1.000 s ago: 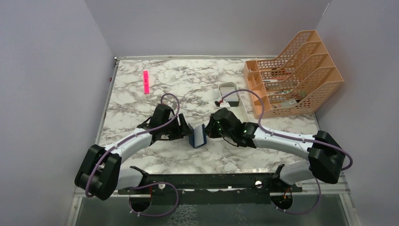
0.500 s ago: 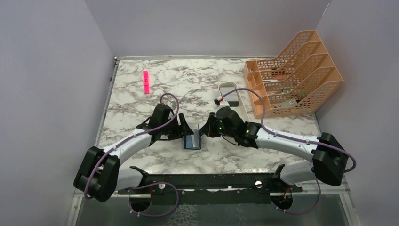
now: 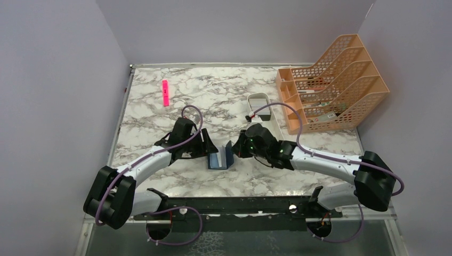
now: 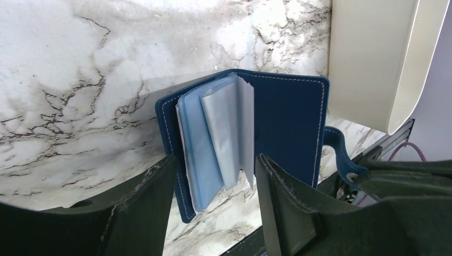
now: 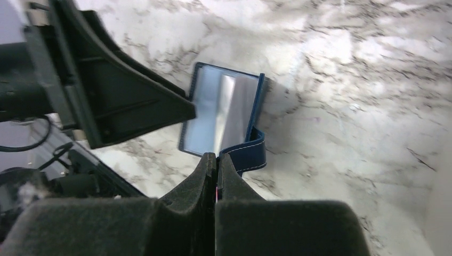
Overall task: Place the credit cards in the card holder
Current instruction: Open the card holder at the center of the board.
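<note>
The card holder (image 3: 220, 160) stands open on the marble table between my two grippers. It is dark navy, with light blue and clear sleeves fanned out inside (image 4: 224, 138). My right gripper (image 5: 216, 156) is shut on its navy snap strap (image 5: 250, 152) and holds that side up. Just left of the holder, my left gripper (image 4: 214, 159) is open, and the lower edges of the sleeves lie ahead between its fingers (image 4: 138, 213). Nothing is gripped in the left jaws. The credit cards are in the white tray.
A long white oval tray (image 3: 261, 97) lies behind the right gripper, and it also shows close by in the left wrist view as the tray (image 4: 368, 64). An orange mesh file rack (image 3: 330, 85) fills the back right corner. A pink marker (image 3: 166, 92) lies at the back left.
The card holder has gone from nearly folded to spread open, and it sits lower and slightly further left. The right gripper barely moved and stayed shut on the strap. The left jaws narrowed a little.
</note>
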`<state>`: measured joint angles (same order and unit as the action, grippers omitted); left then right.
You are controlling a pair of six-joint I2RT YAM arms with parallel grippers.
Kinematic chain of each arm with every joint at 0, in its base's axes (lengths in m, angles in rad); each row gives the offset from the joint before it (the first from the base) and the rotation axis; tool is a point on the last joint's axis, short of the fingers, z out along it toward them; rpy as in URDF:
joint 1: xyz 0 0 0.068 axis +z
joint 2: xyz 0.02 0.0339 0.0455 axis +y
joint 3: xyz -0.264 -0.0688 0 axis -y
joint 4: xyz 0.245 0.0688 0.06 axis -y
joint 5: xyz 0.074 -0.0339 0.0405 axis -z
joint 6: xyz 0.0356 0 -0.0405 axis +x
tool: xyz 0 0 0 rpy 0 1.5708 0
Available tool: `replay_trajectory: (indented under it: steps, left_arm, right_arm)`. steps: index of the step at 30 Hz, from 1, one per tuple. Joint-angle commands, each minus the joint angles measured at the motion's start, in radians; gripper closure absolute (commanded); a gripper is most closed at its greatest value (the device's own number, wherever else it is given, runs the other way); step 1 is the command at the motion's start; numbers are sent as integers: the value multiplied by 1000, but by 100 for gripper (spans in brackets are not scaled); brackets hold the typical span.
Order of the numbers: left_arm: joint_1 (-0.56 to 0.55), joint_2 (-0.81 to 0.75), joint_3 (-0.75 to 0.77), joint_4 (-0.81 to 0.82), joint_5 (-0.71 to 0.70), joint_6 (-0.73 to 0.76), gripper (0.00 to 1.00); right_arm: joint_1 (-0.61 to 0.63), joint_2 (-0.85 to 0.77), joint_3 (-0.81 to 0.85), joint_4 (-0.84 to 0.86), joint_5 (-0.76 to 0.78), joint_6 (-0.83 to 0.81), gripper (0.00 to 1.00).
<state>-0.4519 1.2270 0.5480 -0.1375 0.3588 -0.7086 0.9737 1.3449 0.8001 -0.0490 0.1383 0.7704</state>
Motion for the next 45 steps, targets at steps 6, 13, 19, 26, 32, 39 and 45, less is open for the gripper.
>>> replay_trajectory:
  steps: [6,13,19,26,32,39,45]
  left_arm:
    - [1,5,7,-46,-70,32,41]
    - [1,13,2,-35,-59,38,39]
    - [1,7,-3,-76,-109,37,42]
    - [0,1,7,-127,-173,40,45]
    - [1,-5,-41,27,-3,7,44]
    - [1,22,-57,99,52,-7,44]
    - [-1,39,-58,123,57,-4,45]
  right_arm:
    - [-35,-37,-123,-45,89,15,99]
    - [-43,-34,-136,-41,88,3,99]
    - [-52,-32,-176,-40,120,8,99]
    - [-59,-32,-207,-28,120,10,99]
    - [-61,-30,-217,1,100,5,99]
    - [-61,-17,-217,23,80,-4,99]
    - [-61,-18,-216,34,66,-7,99]
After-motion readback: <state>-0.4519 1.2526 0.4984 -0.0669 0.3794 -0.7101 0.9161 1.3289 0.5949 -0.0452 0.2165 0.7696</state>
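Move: The card holder stands half open just below both hands. Its middle is about 3 cm back, 2 cm right and 3 cm below the left hand, and some 3 cm back, 5 cm left and 8 cm below the right, which already grips its strap. From the right hand, the white tray's middle lies about 13 cm right, 8 cm ahead and 9 cm below; the grey stack in that tray is about 16 cm ahead, 10 cm right and 9 cm below. Still pinching the strap, the right hand draws the raised cover down and to the right, about 8 cm down and 7 cm right with a slight roll, then stays low. The left hand, fingers kept open, sinks and shifts left about 2.5 cm, then comes back right, ending 1.5 cm lower with one fingertip on the sleeves and the left cover's edge between its fingers. ##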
